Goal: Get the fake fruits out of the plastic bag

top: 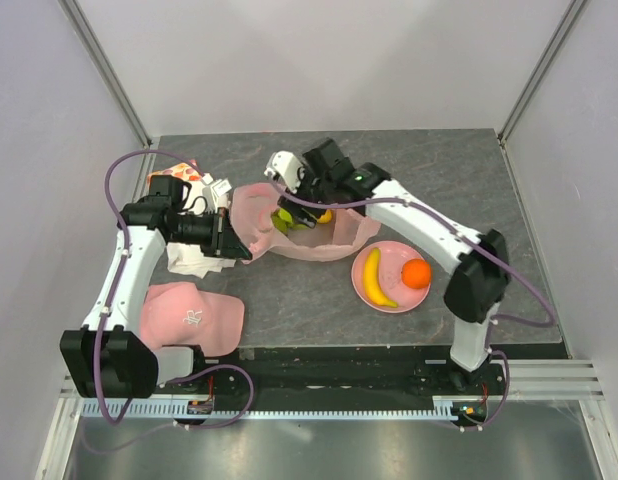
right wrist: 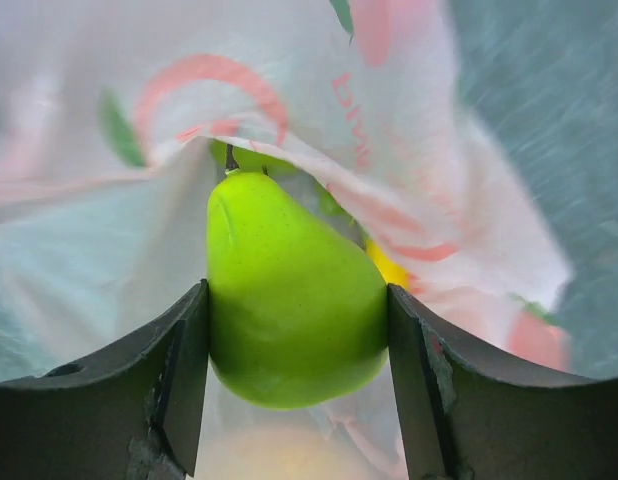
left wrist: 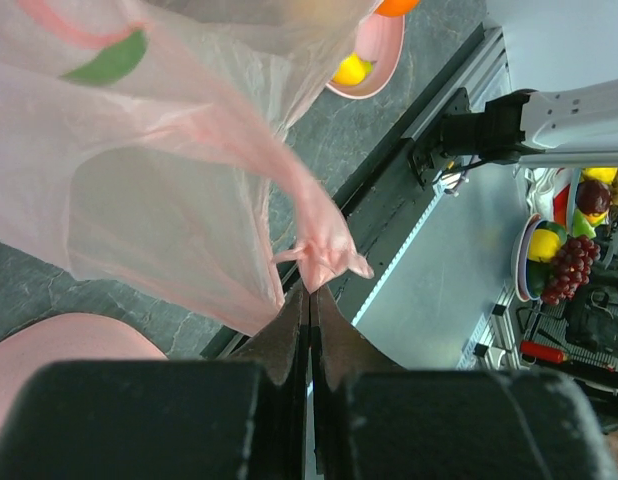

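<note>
The translucent pale-pink plastic bag [top: 251, 215] lies mid-table with its mouth held open. My left gripper [top: 229, 238] is shut on a twisted bit of the bag's edge [left wrist: 319, 255], the film [left wrist: 169, 200] stretching away from its tips [left wrist: 310, 290]. My right gripper [top: 294, 208] reaches into the bag. Its two pads press both sides of a green pear-shaped fruit [right wrist: 289, 300], also seen from above [top: 285, 222]. A yellow fruit [right wrist: 389, 268] lies behind it inside the bag [right wrist: 109, 250]. A banana [top: 374, 278] and an orange [top: 416, 272] rest on the pink plate [top: 394, 255].
A pink cap with a logo [top: 189, 315] lies at the near left corner of the table. A fruit-printed cloth [top: 187, 173] and white crumpled material [top: 189, 258] sit behind and under my left arm. The plate is right of the bag.
</note>
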Tool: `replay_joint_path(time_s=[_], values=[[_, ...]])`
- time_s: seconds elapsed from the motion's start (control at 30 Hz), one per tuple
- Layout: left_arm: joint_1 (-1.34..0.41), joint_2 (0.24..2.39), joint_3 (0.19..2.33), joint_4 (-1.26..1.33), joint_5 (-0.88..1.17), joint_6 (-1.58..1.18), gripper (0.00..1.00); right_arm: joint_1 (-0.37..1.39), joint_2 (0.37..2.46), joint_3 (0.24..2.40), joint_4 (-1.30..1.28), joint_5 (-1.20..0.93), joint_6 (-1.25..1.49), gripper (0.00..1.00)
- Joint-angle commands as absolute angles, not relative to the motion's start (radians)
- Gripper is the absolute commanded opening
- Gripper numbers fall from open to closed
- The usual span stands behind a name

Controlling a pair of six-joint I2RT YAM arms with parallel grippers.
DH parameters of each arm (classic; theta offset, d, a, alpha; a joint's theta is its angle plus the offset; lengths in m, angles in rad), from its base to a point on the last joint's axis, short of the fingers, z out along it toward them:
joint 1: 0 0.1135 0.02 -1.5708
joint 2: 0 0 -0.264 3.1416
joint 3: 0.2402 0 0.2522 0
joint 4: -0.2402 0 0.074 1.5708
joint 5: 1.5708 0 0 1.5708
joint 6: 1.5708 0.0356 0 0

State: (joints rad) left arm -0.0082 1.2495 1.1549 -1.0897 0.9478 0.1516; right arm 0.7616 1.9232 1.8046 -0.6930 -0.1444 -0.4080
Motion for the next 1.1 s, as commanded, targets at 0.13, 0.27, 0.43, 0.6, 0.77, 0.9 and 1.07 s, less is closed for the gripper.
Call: replay_joint_path(time_s=[0.13, 0.27, 0.43, 0.6, 0.77, 0.9, 1.07], values=[[-0.009, 1.266, 1.19, -1.066, 0.94, 0.179, 0.01, 0.704, 1.619, 1.695, -0.679, -0.228, -0.353, 0.32], [-0.009, 1.279, 1.209, -1.077, 0.927, 0.19, 0.02, 0.544, 1.465, 1.62, -0.787, -0.282, -0.359, 0.31], [-0.011, 1.321, 1.25, -1.08, 0.908, 0.198, 0.02, 0.393, 1.335, 1.477, -0.882, -0.333, -0.388, 0.3], [-0.009, 1.347, 1.293, -1.081, 0.905, 0.193, 0.02, 0.192, 1.296, 1.378, -0.894, -0.39, -0.361, 0.29], [-0.011, 1.362, 1.308, -1.086, 0.899, 0.195, 0.02, 0.003, 1.356, 1.335, -0.9, -0.439, -0.425, 0.29], [-0.009, 1.371, 1.308, -1.072, 0.897, 0.187, 0.02, 0.003, 1.495, 1.267, -0.911, -0.433, -0.576, 0.31], [-0.011, 1.37, 1.318, -1.072, 0.882, 0.189, 0.02, 0.003, 1.65, 1.298, -0.884, -0.485, -0.663, 0.29]])
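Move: Some 24 cm to the right, 10 cm back and 14 cm below the right hand, which already holds the green pear, lies the pink plate. On it, from that hand, the banana is about 20 cm right and 11 back, the orange about 29 right and 9 back; the yellow fruit in the bag is 7 cm right, 3 ahead. From the left hand the plate is about 34 cm right, 2 ahead. Lifting the pinched pear another 11 cm or so clear of the bag, the right hand swings fast to its right, about 30 cm and slightly back, towards the plate; it sinks on the way, then straight down at the end, turning clockwise and finally tipping its fingers downward. The left hand keeps its pinch on the bag's handle and moves about 3 cm forward. ##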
